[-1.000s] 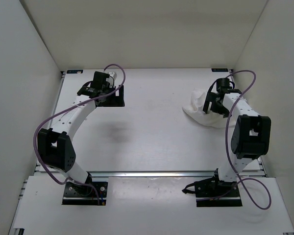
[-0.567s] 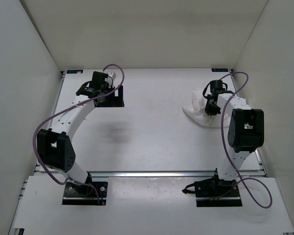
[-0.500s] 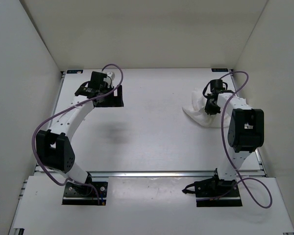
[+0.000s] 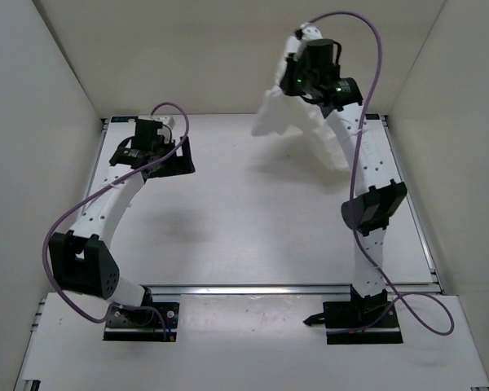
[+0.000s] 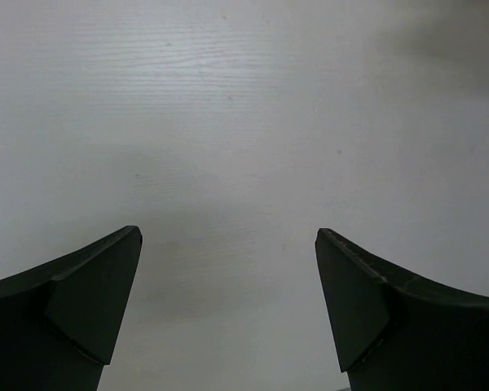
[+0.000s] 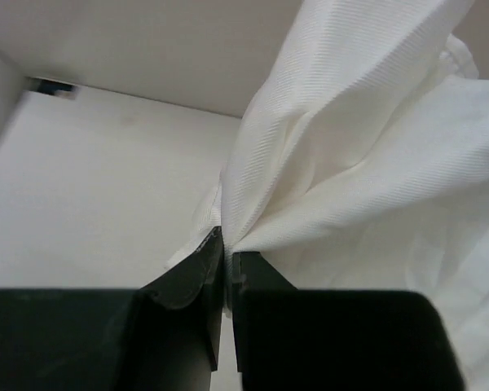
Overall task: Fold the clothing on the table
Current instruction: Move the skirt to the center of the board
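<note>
The clothing (image 4: 277, 114) is a wrinkly white garment hanging in the air over the far part of the table (image 4: 244, 220). My right gripper (image 4: 293, 80) is raised high on its stretched arm and is shut on a bunched fold of it. In the right wrist view the jaws (image 6: 226, 246) pinch the ribbed fabric (image 6: 350, 122), which fans out up and to the right. My left gripper (image 4: 173, 159) stays low over the far left of the table, open. The left wrist view shows only bare tabletop (image 5: 228, 122) between its spread fingers (image 5: 94, 301).
White walls close in the table on the left, the back and the right. A metal rail (image 4: 253, 288) runs along the front edge, with the two arm bases (image 4: 138, 319) just before it. Purple cables loop off both arms.
My right gripper shut on the clothing at the table's right side, then lifted it high and toward the back middle. My left gripper shifted a little to the left and stayed open.
</note>
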Motion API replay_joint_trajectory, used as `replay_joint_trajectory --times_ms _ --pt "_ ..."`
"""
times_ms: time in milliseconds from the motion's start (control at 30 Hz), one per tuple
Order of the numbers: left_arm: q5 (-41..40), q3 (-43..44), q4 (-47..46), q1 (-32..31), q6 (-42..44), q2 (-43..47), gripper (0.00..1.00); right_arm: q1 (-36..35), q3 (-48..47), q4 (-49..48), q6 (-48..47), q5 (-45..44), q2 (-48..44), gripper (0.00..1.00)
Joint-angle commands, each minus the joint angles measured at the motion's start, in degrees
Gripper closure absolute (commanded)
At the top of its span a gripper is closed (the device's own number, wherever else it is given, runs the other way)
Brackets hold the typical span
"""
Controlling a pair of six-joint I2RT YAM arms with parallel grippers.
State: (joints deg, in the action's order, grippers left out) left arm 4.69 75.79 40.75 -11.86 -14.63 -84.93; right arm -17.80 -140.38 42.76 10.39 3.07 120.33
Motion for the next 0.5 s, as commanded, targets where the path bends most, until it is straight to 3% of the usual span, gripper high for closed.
replay_joint_trajectory --times_ms 0,100,167,267,367,400,433,467 --pt "-6.43 1.29 0.38 2.80 -2.41 6.78 0.01 -7.33 -14.84 9.79 -1.87 1.58 -1.58 1.00" --pt "-8.81 2.69 1.60 2.90 -2.51 8.01 0.01 -2.95 1.11 5.59 1.20 3.17 -10.80 1.00" --pt "-8.82 3.48 2.22 2.80 -2.77 8.02 0.01 0.65 24.94 -3.86 2.61 3.96 -22.01 1.00" --pt "-8.20 4.10 1.79 3.16 -2.51 8.02 0.01 4.52 51.16 -13.47 5.59 5.71 -34.07 0.99" --pt "-7.24 3.67 1.87 3.16 -1.81 8.81 0.01 7.25 67.99 -15.08 5.78 8.60 -39.90 0.99" --pt "-6.72 3.06 1.87 3.16 -2.06 9.33 0.01 8.04 70.39 -14.64 4.82 10.18 -40.17 0.91" --pt "-6.27 2.44 1.53 3.07 -1.63 9.25 0.01 8.39 75.37 -14.73 4.73 10.98 -39.66 0.75" --pt "-4.79 2.00 1.00 3.42 -1.63 9.69 0.01 7.96 79.17 -14.73 3.33 12.56 -39.04 0.65"
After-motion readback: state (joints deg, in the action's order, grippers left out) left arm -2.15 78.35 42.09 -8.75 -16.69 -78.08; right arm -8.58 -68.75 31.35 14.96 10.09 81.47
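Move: Over the far right half of the board, the right hand holds the skirt up; the board's centre lies about 23 cm back from it, 9 cm left and some 32 cm below. The middle of the hanging skirt is roughly 6 cm back, 4 cm right and 12 cm below the hand. From the empty left hand, the board's centre is some 5 cm back, 18 cm right and 16 cm down. Flinging the skirt out fast, the right hand draws back throughout, about 17 cm, first swinging up and left some 6 cm each, then sweeping right and down to end about 17 cm below its start. The wrist tips down some 20 degrees, and the fingers begin to part around the cloth at the end. The open left hand backs away up and left, 4 to 5 cm. ##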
